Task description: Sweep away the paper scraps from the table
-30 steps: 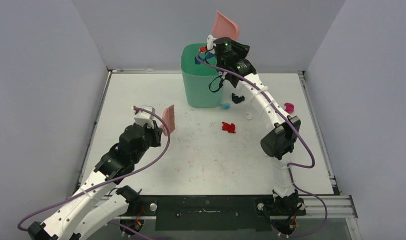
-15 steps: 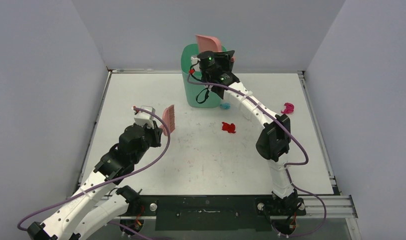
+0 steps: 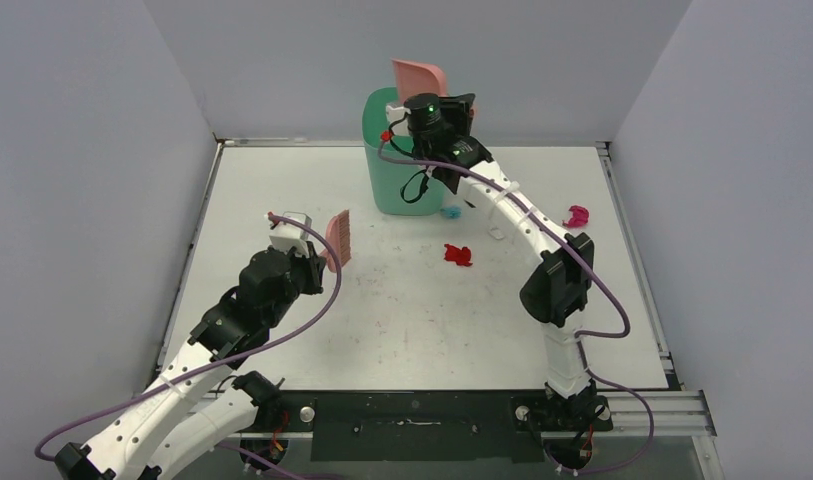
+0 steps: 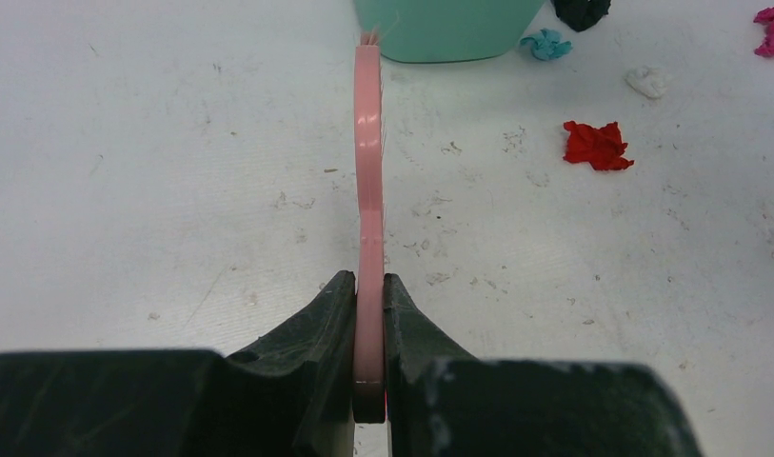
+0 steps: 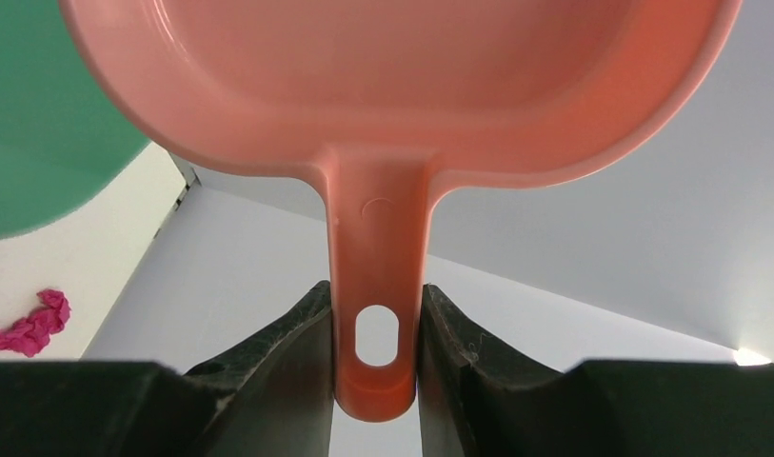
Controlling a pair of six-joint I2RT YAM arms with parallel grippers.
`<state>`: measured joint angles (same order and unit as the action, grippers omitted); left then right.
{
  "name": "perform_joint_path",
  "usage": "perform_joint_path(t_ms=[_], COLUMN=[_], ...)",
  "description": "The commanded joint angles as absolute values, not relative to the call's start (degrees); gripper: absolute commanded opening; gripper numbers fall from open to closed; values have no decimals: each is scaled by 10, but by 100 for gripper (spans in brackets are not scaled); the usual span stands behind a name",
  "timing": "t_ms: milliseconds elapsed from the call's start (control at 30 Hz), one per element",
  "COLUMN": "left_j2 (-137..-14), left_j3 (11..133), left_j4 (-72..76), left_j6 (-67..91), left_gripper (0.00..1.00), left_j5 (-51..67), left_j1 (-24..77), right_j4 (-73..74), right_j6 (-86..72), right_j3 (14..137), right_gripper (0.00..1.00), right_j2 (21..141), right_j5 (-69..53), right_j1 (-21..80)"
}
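Observation:
My right gripper (image 5: 375, 319) is shut on the handle of the pink dustpan (image 5: 392, 86), held tilted above the green bin (image 3: 394, 170) at the back of the table (image 3: 282, 180). My left gripper (image 4: 368, 305) is shut on the handle of the pink hand brush (image 4: 367, 162), which it holds above the table's left half with the bristles (image 3: 339, 237) raised. Paper scraps lie right of the bin: red (image 3: 457, 254), light blue (image 3: 450, 212), white (image 3: 496, 233) and magenta (image 3: 578, 215). The left wrist view also shows a black scrap (image 4: 581, 9).
The green bin stands at the back centre, with the right arm's purple cable (image 3: 582, 265) looping beside it. Grey walls close in the left, back and right sides. Metal rails (image 3: 622, 405) edge the table at the near side.
The right arm swung the dustpan from the bin's right rim leftward over the bin, then a little back. The left arm and brush have not moved.

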<state>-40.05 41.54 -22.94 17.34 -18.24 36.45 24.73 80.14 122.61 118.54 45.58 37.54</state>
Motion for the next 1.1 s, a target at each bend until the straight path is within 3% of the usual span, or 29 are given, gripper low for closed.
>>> perform_joint_path(t_ms=[0, 200, 500, 633, 867, 1067], left_j2=[-399, -403, -413, -420, -436, -451], left_j3=[421, 420, 419, 418, 421, 419], left_j4=[-206, -205, -202, -203, -204, -194], left_j6=[168, 168, 165, 161, 161, 158], left_gripper=[0, 0, 0, 0, 0, 0], left_j5=[-184, -183, -181, -182, -172, -152], left_j1=[368, 369, 369, 369, 367, 367], right_j4=[309, 371, 517, 556, 606, 695], right_j6=[725, 636, 542, 516, 506, 574], right_j3=[1278, 1278, 1234, 1217, 1126, 937], right_gripper=[5, 5, 5, 5, 5, 12], right_j2=[1128, 1081, 994, 968, 891, 785], right_j5=[402, 290, 15, -33, -116, -220], right_j1=[377, 376, 327, 307, 235, 182])
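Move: My right hand holds the dustpan just above and short of the green bin, whose middle is about 13 cm ahead, 12 cm to the left and 22 cm below. The red paper scrap lies some 10 cm back, straight in line and 35 cm down; the light blue scrap is about 5 cm ahead and the white one 2 cm back, 12 cm right, both on the table. From my left hand, which holds the brush, the red scrap is roughly 17 cm ahead, 33 cm right and 21 cm below. I bring the dustpan away from the bin with my right hand, back about 17 cm, first rising some 3 cm and edging left, then swinging right and sinking, to end lower over the table on the red scrap's right side. On the way I roll its left side up some 40 degrees and tip it nose-down nearly as much, keeping the handle gripped. My left hand keeps the brush and sinks about 2 cm. ##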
